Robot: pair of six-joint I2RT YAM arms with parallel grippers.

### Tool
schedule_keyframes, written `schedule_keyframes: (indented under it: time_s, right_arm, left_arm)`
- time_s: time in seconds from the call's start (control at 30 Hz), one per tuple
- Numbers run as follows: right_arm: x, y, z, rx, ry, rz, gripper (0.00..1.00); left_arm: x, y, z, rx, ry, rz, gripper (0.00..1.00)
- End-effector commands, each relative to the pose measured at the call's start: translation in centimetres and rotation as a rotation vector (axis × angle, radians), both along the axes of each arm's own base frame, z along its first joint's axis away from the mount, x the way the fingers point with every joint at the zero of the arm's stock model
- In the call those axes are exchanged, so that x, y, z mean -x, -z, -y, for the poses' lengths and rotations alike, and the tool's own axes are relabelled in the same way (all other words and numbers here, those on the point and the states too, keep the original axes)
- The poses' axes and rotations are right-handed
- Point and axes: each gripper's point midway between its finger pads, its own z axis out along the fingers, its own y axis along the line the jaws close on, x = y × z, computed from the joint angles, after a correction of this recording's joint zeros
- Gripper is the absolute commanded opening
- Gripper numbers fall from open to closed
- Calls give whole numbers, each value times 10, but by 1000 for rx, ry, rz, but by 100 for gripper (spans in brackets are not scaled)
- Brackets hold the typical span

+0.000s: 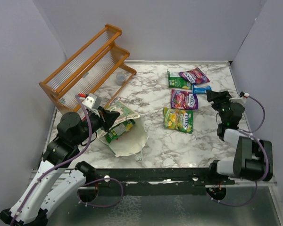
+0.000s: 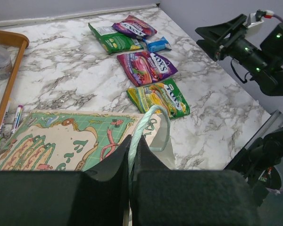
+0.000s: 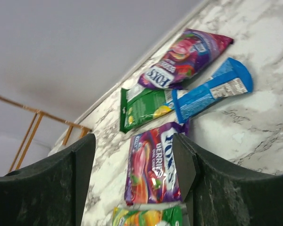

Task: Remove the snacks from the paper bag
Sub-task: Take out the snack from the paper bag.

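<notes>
The paper bag [image 1: 132,141] lies tipped on the marble table with its cream inside facing front and a green snack [image 1: 119,130] in its mouth. My left gripper [image 1: 114,117] is shut on the bag's pale-green handle [image 2: 148,120], the jaws [image 2: 132,146] pinched tight on it. Several snacks lie out on the table: green [image 1: 178,81], purple [image 1: 194,75], blue [image 1: 201,89], purple-pink [image 1: 184,99] and yellow-green [image 1: 178,119]. My right gripper [image 1: 216,98] hangs open just right of them, empty. Between its fingers the purple-pink packet [image 3: 153,165] shows on the table below.
An orange wooden rack [image 1: 87,70] stands at the back left with a small clear cup [image 1: 120,79] beside it. Two thin pens [image 2: 16,117] lie by the rack's foot. Grey walls close off the table's back and sides.
</notes>
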Motion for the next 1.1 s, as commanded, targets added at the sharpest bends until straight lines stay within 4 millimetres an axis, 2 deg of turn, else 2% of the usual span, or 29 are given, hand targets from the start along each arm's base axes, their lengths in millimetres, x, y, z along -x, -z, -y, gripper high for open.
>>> schedule_keyframes:
  time_s: [0.0, 0.1, 0.33, 0.43, 0.5, 0.6, 0.67, 0.7, 0.8, 0.9, 0.97, 1.07]
  right_arm:
    - [46, -8, -22, 202, -131, 16, 66]
    - [67, -13, -35, 232, -188, 16, 67]
    - [104, -16, -84, 206, -463, 54, 67]
    - [114, -32, -99, 189, -536, 135, 67]
    - [115, -50, -114, 231, -607, 191, 67]
    - [118, -79, -152, 377, -762, 272, 67]
    - [131, -102, -185, 498, -880, 376, 67]
    - [146, -111, -210, 553, -967, 451, 67]
    - [191, -135, -259, 702, -1134, 695, 66]
    - [221, -135, -296, 802, -1214, 827, 66]
    - [232, -128, -319, 879, -1260, 850, 66]
    - [247, -103, -354, 1032, -1321, 830, 66]
  left_arm:
    - [-1, 0, -4, 5, -24, 3, 0]
    - [-1, 1, -4, 10, -26, 11, 0]
    - [2, -3, -4, 10, -15, 9, 0]
    - [2, -2, -5, 13, -23, 9, 0]
    - [2, -4, -5, 23, -23, 11, 0]
    - [2, -4, -3, 31, -18, 7, 0]
    - [2, -4, -2, 31, -16, 5, 0]
    - [1, -4, -2, 32, -17, 1, 0]
    - [1, -4, -2, 36, -20, -4, 0]
    - [1, -4, -2, 38, -20, -4, 0]
    - [0, -4, -2, 36, -23, -7, 0]
    - [0, -4, -2, 32, -24, -9, 0]
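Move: The green snack in the paper bag's mouth lies about 50 cm left of the right hand, some 15 cm back and 6 cm lower. All roughly 8 cm below that hand, the yellow-green packet sits about 18 cm left and 7 cm back, the purple packet about 15 cm left and 4 cm ahead, the blue snack about 10 cm ahead and 5 cm left. From the left hand, the green snack is around 6 cm ahead, nearly in line, and 24 cm below. Back from the laid-out snacks first, rising a little, then in a quickening sweep to the left and up, the open right hand travels some 32 cm left, 25 cm back and 14 cm higher towards the paper bag's mouth. On the way its wrist swings counter-clockwise about 80 degrees and rolls, until the fingers point left at the bag. The left hand stays put, shut on the bag's handle. ##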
